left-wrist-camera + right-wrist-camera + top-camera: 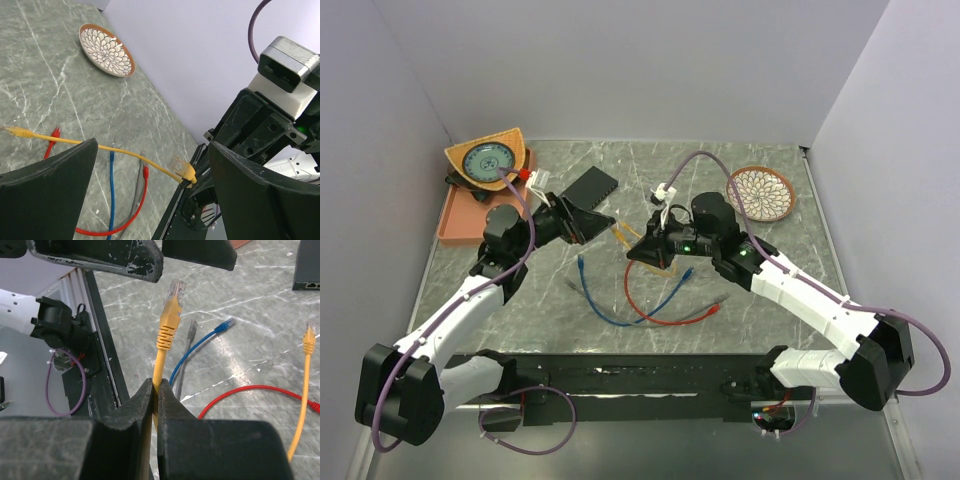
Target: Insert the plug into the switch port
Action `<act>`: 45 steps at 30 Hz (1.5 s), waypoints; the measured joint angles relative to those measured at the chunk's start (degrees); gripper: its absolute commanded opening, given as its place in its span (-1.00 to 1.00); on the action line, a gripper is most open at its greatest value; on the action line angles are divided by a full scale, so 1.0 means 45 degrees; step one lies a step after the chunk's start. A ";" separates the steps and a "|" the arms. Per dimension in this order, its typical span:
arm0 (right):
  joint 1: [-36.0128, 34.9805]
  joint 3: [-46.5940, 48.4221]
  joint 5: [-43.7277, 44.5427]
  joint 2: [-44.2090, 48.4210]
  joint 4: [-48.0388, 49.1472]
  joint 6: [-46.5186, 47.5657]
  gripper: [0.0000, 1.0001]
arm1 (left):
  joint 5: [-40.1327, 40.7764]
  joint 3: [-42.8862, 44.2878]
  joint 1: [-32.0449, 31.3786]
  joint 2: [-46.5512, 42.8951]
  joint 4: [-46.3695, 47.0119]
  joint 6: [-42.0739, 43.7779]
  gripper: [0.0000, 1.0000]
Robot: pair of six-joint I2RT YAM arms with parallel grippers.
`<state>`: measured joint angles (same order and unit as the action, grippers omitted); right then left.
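My right gripper (157, 386) is shut on a yellow cable just below its plug (172, 297), and the plug's clear tip points away from the jaws. In the left wrist view the same plug (185, 169) shows between the wide-open fingers of my left gripper (152, 145), which touch nothing. From above, the left gripper (603, 224) and right gripper (638, 250) face each other at mid-table. The flat black switch (592, 184) lies behind the left gripper. Its port row (312, 285) faces the right wrist camera from the far right corner.
Red (638, 300), blue (610, 300) and grey (705, 312) cables lie looped on the marble table in front of the grippers. The yellow cable's other end (309, 337) is in the air above the table. An orange tray (460, 222) is at left, and a patterned plate (763, 192) at back right.
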<state>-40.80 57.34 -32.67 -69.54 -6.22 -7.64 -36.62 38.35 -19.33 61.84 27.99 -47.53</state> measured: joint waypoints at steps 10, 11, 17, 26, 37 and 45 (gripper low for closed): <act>0.0491 -0.0379 -0.1209 0.0141 0.0403 -0.0209 -1.00 | -0.0685 -0.0015 0.0000 0.0044 0.1817 -0.1039 0.89; 0.0593 -0.0457 -0.1394 0.0155 0.0539 -0.0311 -1.00 | -0.0811 -0.0015 0.0000 0.0068 0.1996 -0.1093 0.87; 0.1239 -0.0957 -0.2443 0.0262 0.1311 -0.0918 -1.00 | -0.1307 -0.0015 -0.0039 0.0155 0.2249 -0.1127 0.68; 0.1467 -0.0976 -0.3439 0.0262 0.1875 -0.1389 -1.00 | -0.1671 0.0160 -0.0612 0.0918 0.2186 -0.0952 0.05; 0.1496 -0.0976 -0.3351 0.0194 0.1583 -0.1428 -0.80 | -0.1953 0.0554 -0.1093 0.1399 0.2584 -0.1297 -0.98; 0.1491 -0.0719 -0.2152 0.0267 0.0869 -0.1243 0.84 | -0.1413 0.0656 -0.1331 0.1399 0.1836 -0.1258 -0.98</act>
<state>-34.09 54.11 -42.35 -68.34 -2.31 -13.23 -42.98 41.30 -25.32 68.14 36.25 -53.19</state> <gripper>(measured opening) 0.616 0.060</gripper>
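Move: Just beyond the left fingertips, the yellow plug stands out of the right fingers: about 3 cm right of the left hand, 1 cm back and 1 cm lower. From the left hand, the switch is about 14 cm ahead, 3 cm left and 15 cm below, while the blue plug is 5 cm left, 2 cm back, and the grey plug 8 cm left, 8 cm back, both about 16 cm below. From the right hand, the yellow plug lies some 4 cm left, 1 cm ahead and 3 cm up. Bring the open left gripper up and back, then down and to the right onto the yellow plug, about 4.5 cm right overall, turning some 15 degrees clockwise, and pinch the plug. Meanwhile keep the right fingers shut on the cable, easing a centimetre or so back and to the right and tilting the left side up; once the left fingers are shut, open the right ones to free the cable. ##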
